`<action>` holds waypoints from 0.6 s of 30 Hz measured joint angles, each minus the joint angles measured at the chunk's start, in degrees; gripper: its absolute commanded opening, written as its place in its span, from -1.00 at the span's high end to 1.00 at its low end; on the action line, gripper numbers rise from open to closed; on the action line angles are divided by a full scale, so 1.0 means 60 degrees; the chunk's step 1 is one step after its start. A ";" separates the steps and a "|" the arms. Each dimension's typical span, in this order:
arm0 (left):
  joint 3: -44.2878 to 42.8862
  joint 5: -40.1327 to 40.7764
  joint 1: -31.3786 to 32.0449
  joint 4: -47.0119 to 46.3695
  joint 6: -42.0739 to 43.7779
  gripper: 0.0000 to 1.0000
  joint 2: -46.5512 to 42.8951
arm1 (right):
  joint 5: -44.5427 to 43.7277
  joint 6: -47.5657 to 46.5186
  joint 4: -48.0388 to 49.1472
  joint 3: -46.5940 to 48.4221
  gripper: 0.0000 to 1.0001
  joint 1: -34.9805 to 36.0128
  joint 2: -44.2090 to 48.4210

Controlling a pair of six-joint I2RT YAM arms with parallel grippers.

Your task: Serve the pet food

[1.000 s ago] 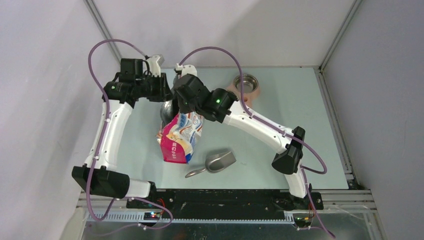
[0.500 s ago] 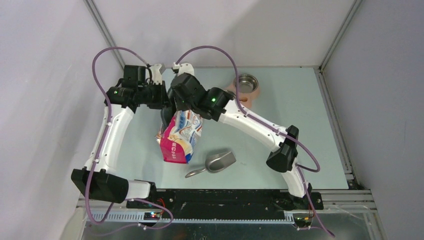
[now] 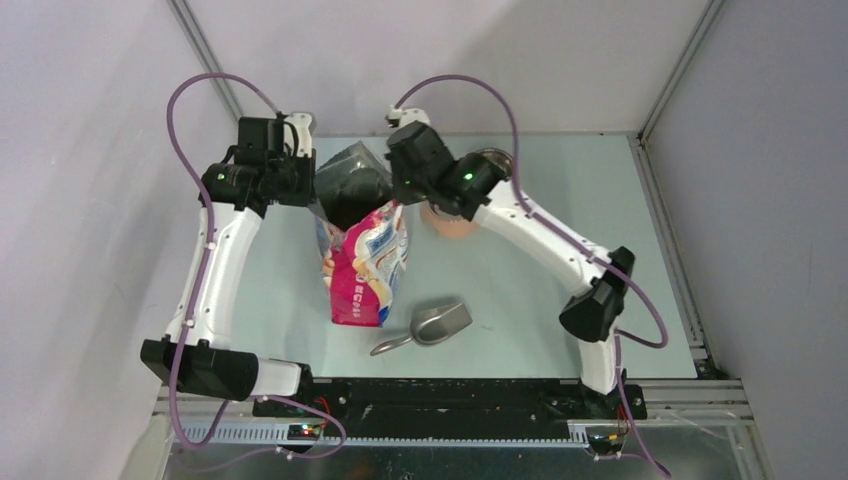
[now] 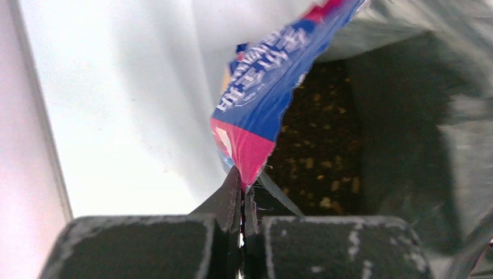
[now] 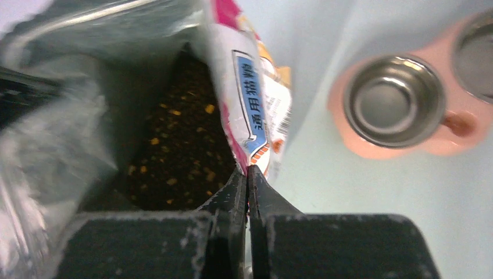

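Note:
The pink-white-blue printed bag (image 3: 365, 265) stands on the table's left part, its mouth (image 3: 350, 185) pulled wide between my two arms. My left gripper (image 4: 243, 183) is shut on the bag's left rim (image 4: 258, 104). On the right rim (image 5: 241, 110) my right gripper (image 5: 248, 174) is shut too. Inside lies the pet food (image 5: 177, 145), dark brown kibble with some lighter bits; the same pet food (image 4: 320, 151) shows in the left wrist view. In the top view the left gripper (image 3: 312, 195) and the right gripper (image 3: 398, 200) sit at opposite sides of the mouth.
A grey metal scoop (image 3: 430, 325) lies on the table right of the bag's base. A pink feeder with steel bowls (image 5: 395, 104) sits at the back right, partly under my right arm (image 3: 500, 210). Walls close in at the left, back and right.
Both grippers have closed on the bag's rims and moved apart, the right one toward the right. The bag's mouth has spread open and the bag stands more upright.

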State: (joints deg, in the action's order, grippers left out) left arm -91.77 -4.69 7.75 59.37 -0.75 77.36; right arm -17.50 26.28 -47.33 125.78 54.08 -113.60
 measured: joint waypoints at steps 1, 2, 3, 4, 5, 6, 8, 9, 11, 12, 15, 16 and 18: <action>-0.0131 0.0259 0.0000 0.0073 0.0102 1.00 0.0007 | 0.0069 -0.0033 -0.0127 -0.0171 1.00 -0.0153 0.0222; -0.0244 0.0452 0.0000 0.0186 0.0149 1.00 0.0007 | 0.0127 -0.0069 -0.0244 -0.0423 1.00 -0.0342 0.0499; -0.0350 0.0590 0.0000 0.0364 0.0200 1.00 0.0022 | 0.0138 -0.0091 -0.0321 -0.0627 1.00 -0.0506 0.0729; -0.0503 0.0688 0.0011 0.0572 0.0219 1.00 0.0058 | 0.0157 -0.0142 -0.0342 -0.0780 1.00 -0.0630 0.0911; -0.0645 0.0692 0.0051 0.0729 0.0226 1.00 0.0117 | 0.0178 -0.0197 -0.0346 -0.0882 1.00 -0.0667 0.1016; -0.0823 0.0678 0.0091 0.0878 0.0259 1.00 0.0200 | 0.0178 -0.0259 -0.0331 -0.0951 1.00 -0.0729 0.1078; -0.1100 0.0576 0.0127 0.1107 0.0401 0.82 0.0390 | 0.0208 -0.0426 -0.0277 -0.0994 1.00 -0.0725 0.1107; -0.1213 0.0452 0.0124 0.1177 0.0466 0.46 0.0492 | 0.0280 -0.0506 -0.0248 -0.1002 0.98 -0.0721 0.1111; -0.1359 0.0066 0.0106 0.1235 0.0565 0.06 0.0612 | 0.0590 -0.0710 -0.0153 -0.1024 0.62 -0.0732 0.1111; -0.1377 -0.0182 0.0084 0.1180 0.0557 -0.11 0.0619 | 0.0780 -0.0838 -0.0073 -0.1056 0.37 -0.0739 0.1111; -0.1209 -0.0878 0.0051 0.1009 0.0353 -0.21 0.0514 | 0.1224 -0.1359 0.0255 -0.1064 0.11 -0.0732 0.1111; -0.1100 -0.1042 0.0044 0.0980 0.0280 -0.22 0.0474 | 0.1381 -0.1603 0.0397 -0.1027 0.07 -0.0703 0.1107; -0.0889 -0.1282 0.0036 0.0984 0.0080 -0.24 0.0444 | 0.1541 -0.2095 0.0557 -0.0863 0.03 -0.0627 0.1016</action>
State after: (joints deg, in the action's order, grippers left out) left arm -97.10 -12.38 7.97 65.28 -0.27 80.03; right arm -8.25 13.72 -43.99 120.60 50.33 -107.50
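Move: Both hands already pinch the open bag's rim at opposite sides. From the left hand, the pet food bag's middle is about 8 cm to the right, 5 back and 14 below; from the right hand it is some 7 left, 6 back and 14 below. Around 25 cm below the right hand, the near bowl lies 5 ahead and 11 right, the far bowl 12 ahead and 19 right, the scoop 19 back and 8 right. Rightward first, the right hand draws its pinched rim about 5 cm outward from the mouth, then eases back left almost 3 cm and rises about 2, turning some 10 degrees counter-clockwise. The left hand keeps its pinch, gives a centimetre to its left, then comes about 3 cm back right. Both open roughly halfway and let go of the rim. ##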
